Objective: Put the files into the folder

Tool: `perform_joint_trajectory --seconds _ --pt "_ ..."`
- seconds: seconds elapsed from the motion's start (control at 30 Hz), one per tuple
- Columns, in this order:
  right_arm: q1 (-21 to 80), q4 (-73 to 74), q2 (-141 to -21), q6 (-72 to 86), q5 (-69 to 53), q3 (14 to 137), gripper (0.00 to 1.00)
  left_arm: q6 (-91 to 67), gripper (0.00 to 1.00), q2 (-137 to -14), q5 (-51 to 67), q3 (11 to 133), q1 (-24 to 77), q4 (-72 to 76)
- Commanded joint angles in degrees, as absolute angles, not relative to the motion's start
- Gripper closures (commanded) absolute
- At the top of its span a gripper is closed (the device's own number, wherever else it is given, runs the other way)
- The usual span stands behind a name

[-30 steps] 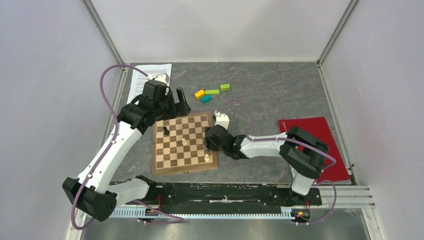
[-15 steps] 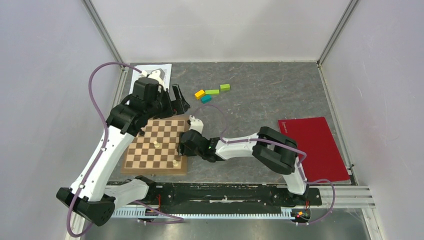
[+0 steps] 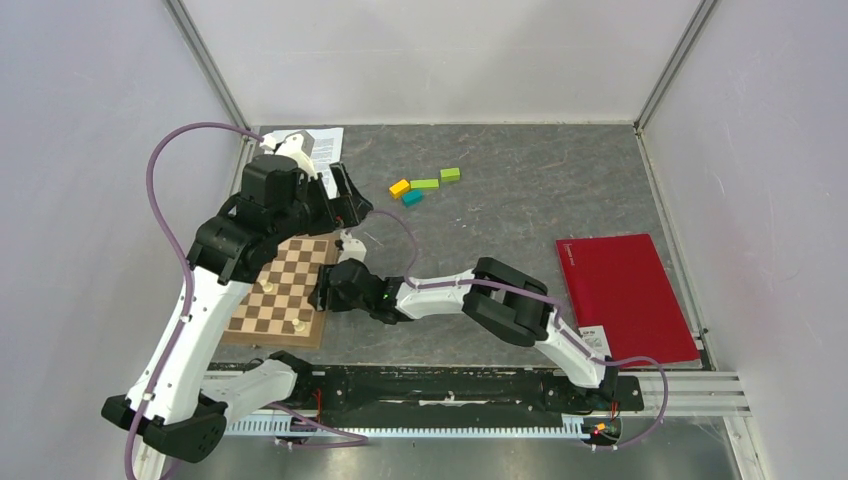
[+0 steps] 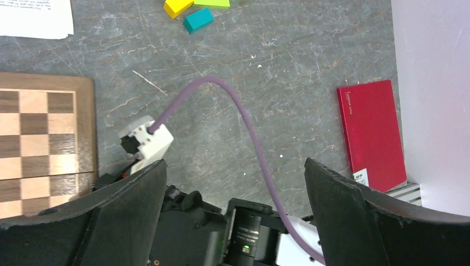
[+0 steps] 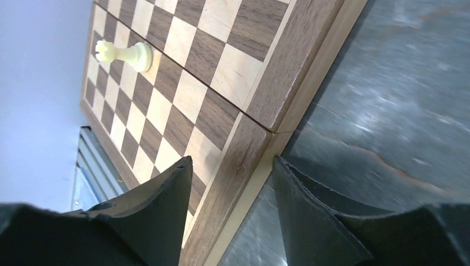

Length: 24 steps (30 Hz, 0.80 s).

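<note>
The files [image 3: 330, 150] lie at the table's back left corner, partly hidden by my left arm; their corner shows in the left wrist view [image 4: 36, 16]. The red folder [image 3: 625, 295] lies shut at the right side, also seen from the left wrist [image 4: 371, 133]. My left gripper [image 3: 345, 200] hangs wide open above the table beside the files, with nothing between its fingers [image 4: 233, 162]. My right gripper [image 3: 323, 297] reaches far left and is closed on the right edge of the wooden chessboard [image 3: 275, 300]; the board's rim fills the gap between its fingers [image 5: 231, 159].
Chess pieces [image 3: 267, 288] stand on the board; a white rook [image 5: 119, 54] shows close up. Yellow [image 3: 400, 187], teal [image 3: 412, 197] and green [image 3: 450, 174] blocks lie at the back centre. Side walls close in the table. The right arm's purple cable [image 4: 244, 122] arcs over the middle.
The right gripper has dragged the chessboard left and toward the front, turning it. The left arm has risen, its gripper still open.
</note>
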State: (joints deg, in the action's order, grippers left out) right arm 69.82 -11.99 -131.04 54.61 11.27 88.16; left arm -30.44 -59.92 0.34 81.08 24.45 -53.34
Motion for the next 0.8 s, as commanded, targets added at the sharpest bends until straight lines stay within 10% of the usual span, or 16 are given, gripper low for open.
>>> perform_joint_trajectory --seconds 0.0,0.37,0.77 --pt "70.6 -21.5 -136.5 52.9 6.3 95.0 0.42 -28.8 0.0 -58.7 0.8 83.2 24.1 -54.1" --pt "69.7 -24.1 -136.1 48.7 4.6 94.4 0.3 -29.1 0.0 -58.8 0.6 82.1 24.1 -53.4" --pt "60.5 -14.3 -94.6 40.5 18.3 56.6 0.1 -35.5 0.0 -62.1 12.5 77.2 24.3 -39.7"
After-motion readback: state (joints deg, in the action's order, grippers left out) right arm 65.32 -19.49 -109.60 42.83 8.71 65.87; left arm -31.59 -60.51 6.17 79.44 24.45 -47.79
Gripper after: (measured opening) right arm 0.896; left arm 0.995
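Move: At the right-hand edge of the chessboard, the right fingers already rest against its rim; the board's middle lies some 14 cm to their left, level with them and about 2 cm below. The white rook in the near corner stands about 5 cm left and 7 cm back, the pale middle piece some 12 cm left and 1 cm ahead. From the left hand, the board's middle is roughly 22 cm left, 1 cm back and 30 cm below. Pushing on against the chessboard's right edge, the right hand shoves the board left by about 5.5 cm, then turns back and comes free, gathering speed away to the right by some 14 cm, rising about 6 cm as it leaves while its half-open fingers spread nearly wide. The left hand, high up and open, starts drifting right at the end, about 2.5 cm. ##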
